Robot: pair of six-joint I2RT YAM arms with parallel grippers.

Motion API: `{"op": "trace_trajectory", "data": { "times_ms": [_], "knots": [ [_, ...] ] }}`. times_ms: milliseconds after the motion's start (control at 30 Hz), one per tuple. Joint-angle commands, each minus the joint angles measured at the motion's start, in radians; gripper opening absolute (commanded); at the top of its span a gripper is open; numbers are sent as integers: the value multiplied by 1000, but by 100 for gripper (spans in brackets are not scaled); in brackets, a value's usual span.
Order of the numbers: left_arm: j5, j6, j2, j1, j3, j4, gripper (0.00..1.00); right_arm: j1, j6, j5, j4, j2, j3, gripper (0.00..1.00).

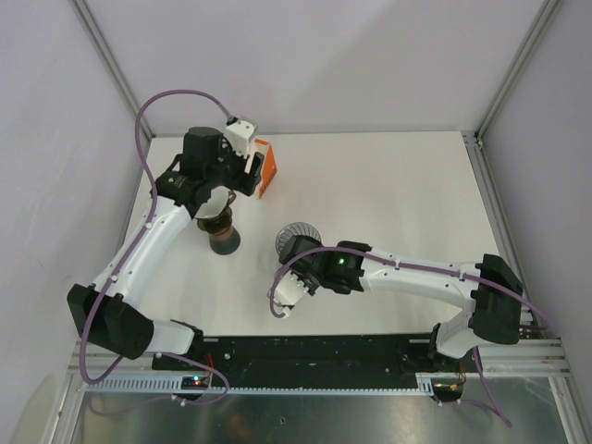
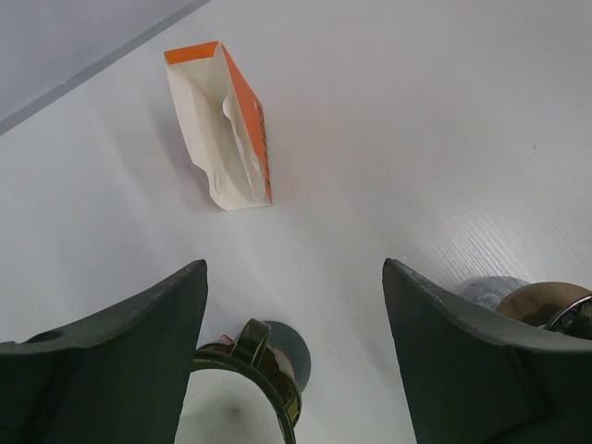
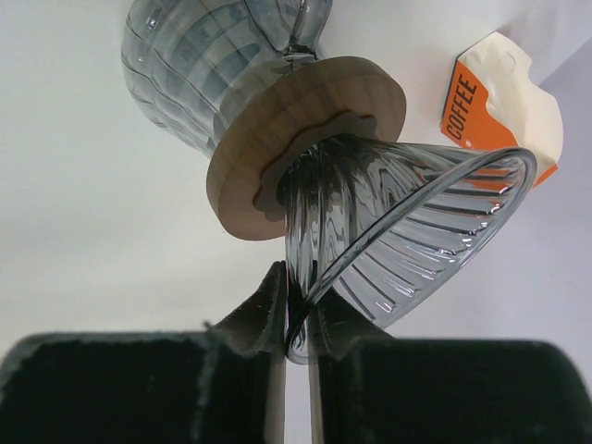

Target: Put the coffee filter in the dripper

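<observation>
A clear ribbed glass dripper (image 3: 416,231) with a wooden collar (image 3: 305,139) stands upright near the table's middle (image 1: 294,239). My right gripper (image 3: 298,305) is shut on its rim, coming in from the near side (image 1: 303,255). The orange filter box (image 2: 231,129) lies on the table, with cream filter paper showing in its open side. My left gripper (image 2: 294,268) hangs open and empty just near of the box (image 1: 248,176). An amber dripper (image 2: 268,370) on a dark base stands under it (image 1: 222,233). Its inside looks white, and I cannot tell whether that is a filter.
The orange box (image 1: 266,166) lies at the back left of the white table (image 1: 398,194), with "COFFEE" printed on its side (image 3: 462,102). Grey walls and metal frame posts (image 1: 509,79) close in the back and sides. The collar of the glass dripper shows at the left wrist view's right edge (image 2: 532,301).
</observation>
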Motion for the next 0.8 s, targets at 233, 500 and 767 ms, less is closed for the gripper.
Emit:
{"op": "trace_trajectory", "data": {
  "times_ms": [233, 500, 767],
  "knots": [
    [22, -2, -29, 8, 13, 11, 81, 23, 21, 21, -21, -3, 11, 38],
    [22, 0, -27, 8, 13, 10, 81, 45, 17, 48, 18, -23, 11, 59],
    [24, 3, -28, 8, 12, 10, 81, 68, 11, 34, 42, -69, 11, 99]
  ]
}}
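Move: The dripper stands in the wooden-collared mouth of the carafe, its near rim still pinched in my right fingers, so its middle is about 5 cm ahead and some 3 below that hand; the carafe is under it, roughly 11 cm below me. The coffee filter sits about 11 cm ahead and 17 left, level in height; the coffee bag some 22 ahead, 8 left. From my left hand the dripper lies about 11 cm back, 11 right, 14 down. I let go of the dripper's rim: my right fingers spread from shut to almost fully open, ending the pinch. While they open, I ease that hand back about 1.5 cm, and after a tiny drift to the right I swing it roughly 1 cm left, with hardly any wrist turn, so the rim ends up free between the spread fingers. ##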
